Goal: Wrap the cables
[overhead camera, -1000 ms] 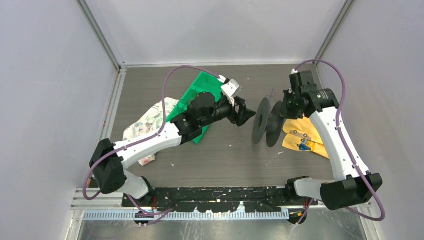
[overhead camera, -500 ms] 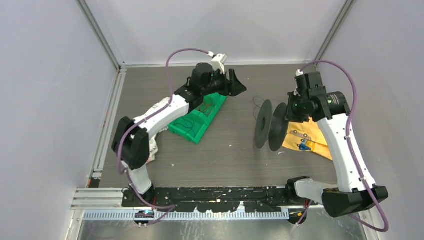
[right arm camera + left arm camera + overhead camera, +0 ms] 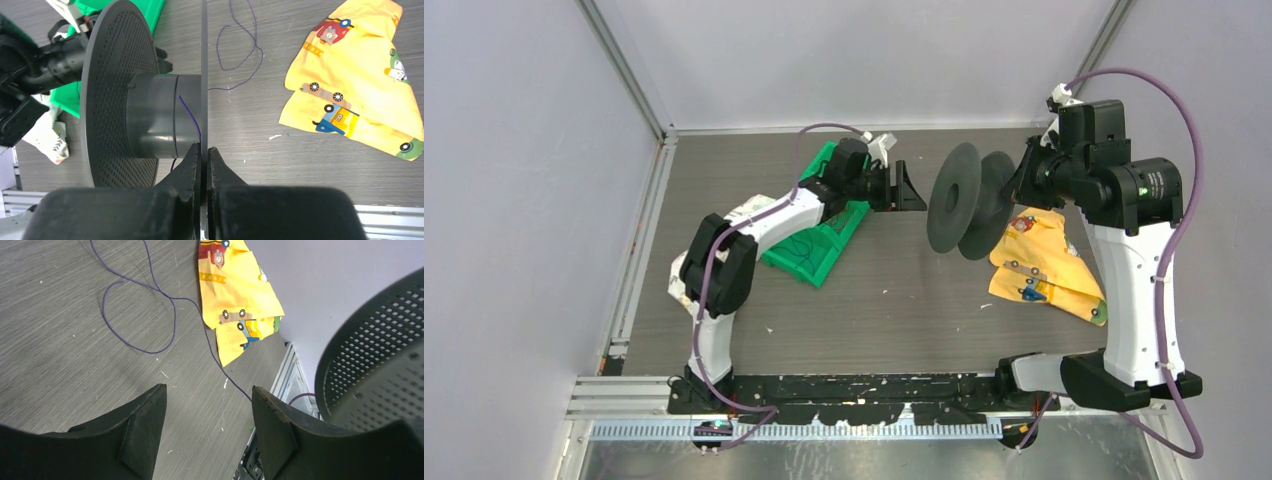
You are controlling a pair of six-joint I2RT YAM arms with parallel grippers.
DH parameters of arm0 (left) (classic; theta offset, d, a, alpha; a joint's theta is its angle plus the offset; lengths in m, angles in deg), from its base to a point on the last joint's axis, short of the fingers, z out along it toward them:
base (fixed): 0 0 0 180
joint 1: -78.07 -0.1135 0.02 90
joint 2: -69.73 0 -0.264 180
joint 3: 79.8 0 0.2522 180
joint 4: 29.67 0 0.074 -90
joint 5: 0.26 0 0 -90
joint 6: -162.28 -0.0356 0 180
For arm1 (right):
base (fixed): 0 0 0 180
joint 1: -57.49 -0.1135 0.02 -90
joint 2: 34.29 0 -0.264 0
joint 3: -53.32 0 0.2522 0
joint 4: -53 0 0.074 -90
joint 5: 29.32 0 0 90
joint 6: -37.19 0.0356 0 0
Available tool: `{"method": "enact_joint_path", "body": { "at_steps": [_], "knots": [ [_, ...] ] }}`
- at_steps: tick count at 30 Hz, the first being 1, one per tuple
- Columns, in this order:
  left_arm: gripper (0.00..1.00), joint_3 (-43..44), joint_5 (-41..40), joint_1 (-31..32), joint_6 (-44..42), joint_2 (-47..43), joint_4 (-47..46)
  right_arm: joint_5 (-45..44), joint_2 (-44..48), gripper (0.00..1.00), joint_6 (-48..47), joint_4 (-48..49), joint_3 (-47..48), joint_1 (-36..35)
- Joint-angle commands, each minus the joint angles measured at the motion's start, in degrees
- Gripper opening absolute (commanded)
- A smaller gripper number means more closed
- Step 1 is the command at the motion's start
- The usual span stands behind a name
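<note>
A thin dark purple cable [image 3: 103, 302] lies in loose loops on the table and runs on toward the black two-flanged spool [image 3: 964, 200]. One strand of the cable [image 3: 219, 50] lies over the spool's grey hub [image 3: 150, 115]. My right gripper [image 3: 204, 147] is shut on the edge of the spool's near flange and holds the spool up, axis level, above the table. My left gripper [image 3: 914, 187] stands open just left of the spool. Nothing lies between the fingers of my left gripper [image 3: 207, 390]; the cable passes beyond them, close to the right fingertip.
A yellow printed cloth [image 3: 1044, 265] lies on the table under and right of the spool. A green tray [image 3: 819, 240] sits under the left arm, with a patterned cloth [image 3: 679, 275] at its left. Grey walls close in both sides and the back.
The right arm has lifted the spool. The left arm came down and its open gripper now sits close beside the spool.
</note>
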Motion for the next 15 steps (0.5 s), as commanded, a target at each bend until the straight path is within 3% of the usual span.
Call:
{"method": "enact_joint_path", "body": {
  "at_steps": [1, 8, 15],
  "knots": [
    [0.64, 2.84, 2.63, 0.41, 0.41, 2.2, 1.73, 3.18, -0.19, 0.01, 1.24, 0.72, 2.77, -0.04],
    [0.67, 8.63, -3.2, 1.37, -2.58, 8.07, 1.34, 1.33, 1.4, 0.01, 1.92, 0.8, 1.83, -0.04],
    [0.68, 27.46, -2.97, 1.42, -5.74, 21.4, 8.12, -4.26, 4.34, 0.01, 2.58, -2.77, -0.75, 0.01]
  ]
}}
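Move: The loose purple cable loop that the empty left hand heads for lies roughly 7 cm to its right, 2 cm ahead and 17 cm below. The raised spool's middle is about 10 cm right of that hand, 4 cm back and 10 cm higher; the green organizer lies 17 cm left, 4 cm ahead and 16 cm below. From the right hand, the cable loop is some 9 cm ahead, 9 cm left and 35 cm down. The right fingers keep their pinch on the rim of the spool's right flange and hold it up, easing back only about 1 cm. The open, empty left hand first sinks, then swings forward and to the right while still sinking, about 8 cm in all, down towards the loose cable loop; its fingers stay open and touch nothing that can be seen. ##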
